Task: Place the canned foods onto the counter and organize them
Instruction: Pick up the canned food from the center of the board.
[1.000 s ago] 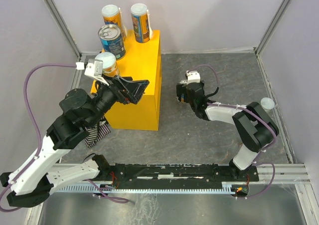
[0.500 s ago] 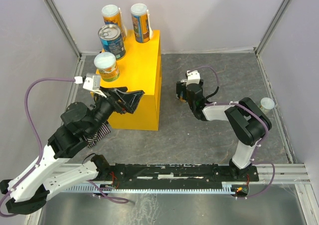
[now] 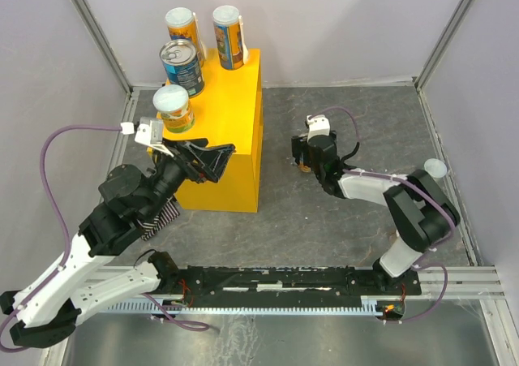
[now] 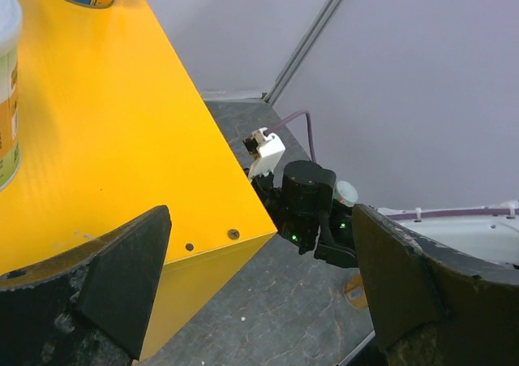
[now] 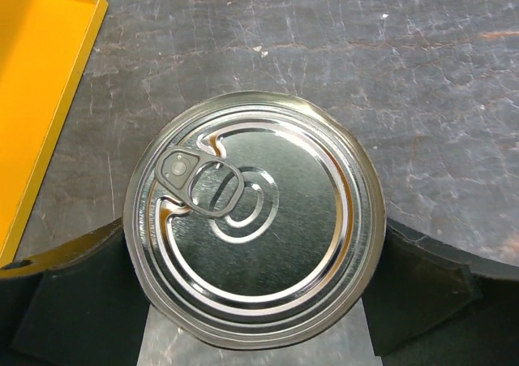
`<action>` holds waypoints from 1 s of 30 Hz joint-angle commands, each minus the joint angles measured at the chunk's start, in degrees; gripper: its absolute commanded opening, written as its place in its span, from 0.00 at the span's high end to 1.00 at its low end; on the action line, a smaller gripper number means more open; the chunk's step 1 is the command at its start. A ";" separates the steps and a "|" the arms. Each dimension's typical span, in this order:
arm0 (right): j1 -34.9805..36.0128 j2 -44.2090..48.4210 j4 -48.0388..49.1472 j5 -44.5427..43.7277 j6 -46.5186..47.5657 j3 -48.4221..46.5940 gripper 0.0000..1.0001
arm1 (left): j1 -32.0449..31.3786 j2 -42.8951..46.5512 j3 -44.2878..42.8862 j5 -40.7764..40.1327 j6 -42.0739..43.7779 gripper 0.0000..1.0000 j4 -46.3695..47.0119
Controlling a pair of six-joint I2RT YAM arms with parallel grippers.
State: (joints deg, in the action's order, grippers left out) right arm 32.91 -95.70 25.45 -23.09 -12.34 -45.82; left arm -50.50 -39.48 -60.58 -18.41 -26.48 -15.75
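Observation:
The yellow counter point(image 3: 237, 131) carries several cans: two tall ones at the back point(image 3: 182, 27) point(image 3: 228, 35), a blue silver-topped one point(image 3: 180, 66) and a white-lidded one point(image 3: 173, 108). My left gripper point(image 3: 212, 157) hangs open over the counter's near part, nothing between its fingers point(image 4: 259, 277). Another can point(image 5: 253, 252), silver pull-tab top up, stands on the grey table right of the counter. My right gripper point(image 5: 251, 283) is down over it, a finger point(image 5: 73, 301) pressed on each side. A white-lidded can point(image 3: 435, 170) stands at the far right, behind that arm.
A striped cloth point(image 3: 158, 216) lies on the table at the counter's near left corner, partly under my left arm. Grey walls with metal posts point(image 3: 97, 33) close in the table. The counter's edge point(image 5: 49, 106) lies left of the right gripper.
My left arm has drawn back from the white-lidded can on the counter, towards the near side. The right gripper has shifted slightly to the right.

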 commanded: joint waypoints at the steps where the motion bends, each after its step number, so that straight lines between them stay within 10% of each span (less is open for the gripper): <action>1: 0.50 10.54 -0.92 0.05 1.24 -4.44 0.71 | 0.05 -0.53 -4.56 -0.23 0.95 0.02 1.80; 15: 6.25 26.13 -25.15 -0.46 4.84 -17.04 0.84 | 0.07 -0.15 -8.11 0.22 -2.56 0.03 -1.13; 30: 9.45 21.56 -40.59 -0.05 10.05 -47.25 0.86 | 0.08 -0.80 -12.22 1.47 -1.74 0.03 1.26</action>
State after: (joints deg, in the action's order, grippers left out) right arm 41.60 -74.00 -20.43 -22.37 -4.32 -81.93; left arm -50.50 -40.12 -70.22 -17.76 -27.14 -17.41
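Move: The right hand already has the can of food between its pads. The bare patch on the right of the yellow shelf's top is roughly 17 cm left of this hand, 4 cm farther out and 23 cm up. Beside that patch, the blue can stands about 8 cm left of it and level with it; the right tall can is some 10 cm beyond it. From the left hand, the patch is about 25 cm ahead, 3 cm left, 9 cm below. Still pinching the can across its sides, the right hand draws back some 6 cm while it starts to climb, then goes on almost straight up, about 28 cm in all and ever faster, alongside the shelf. Its wrist swings some 10 degrees counter-clockwise and its fingers tip up about as much. The empty left hand, open, rises about 6 cm. ##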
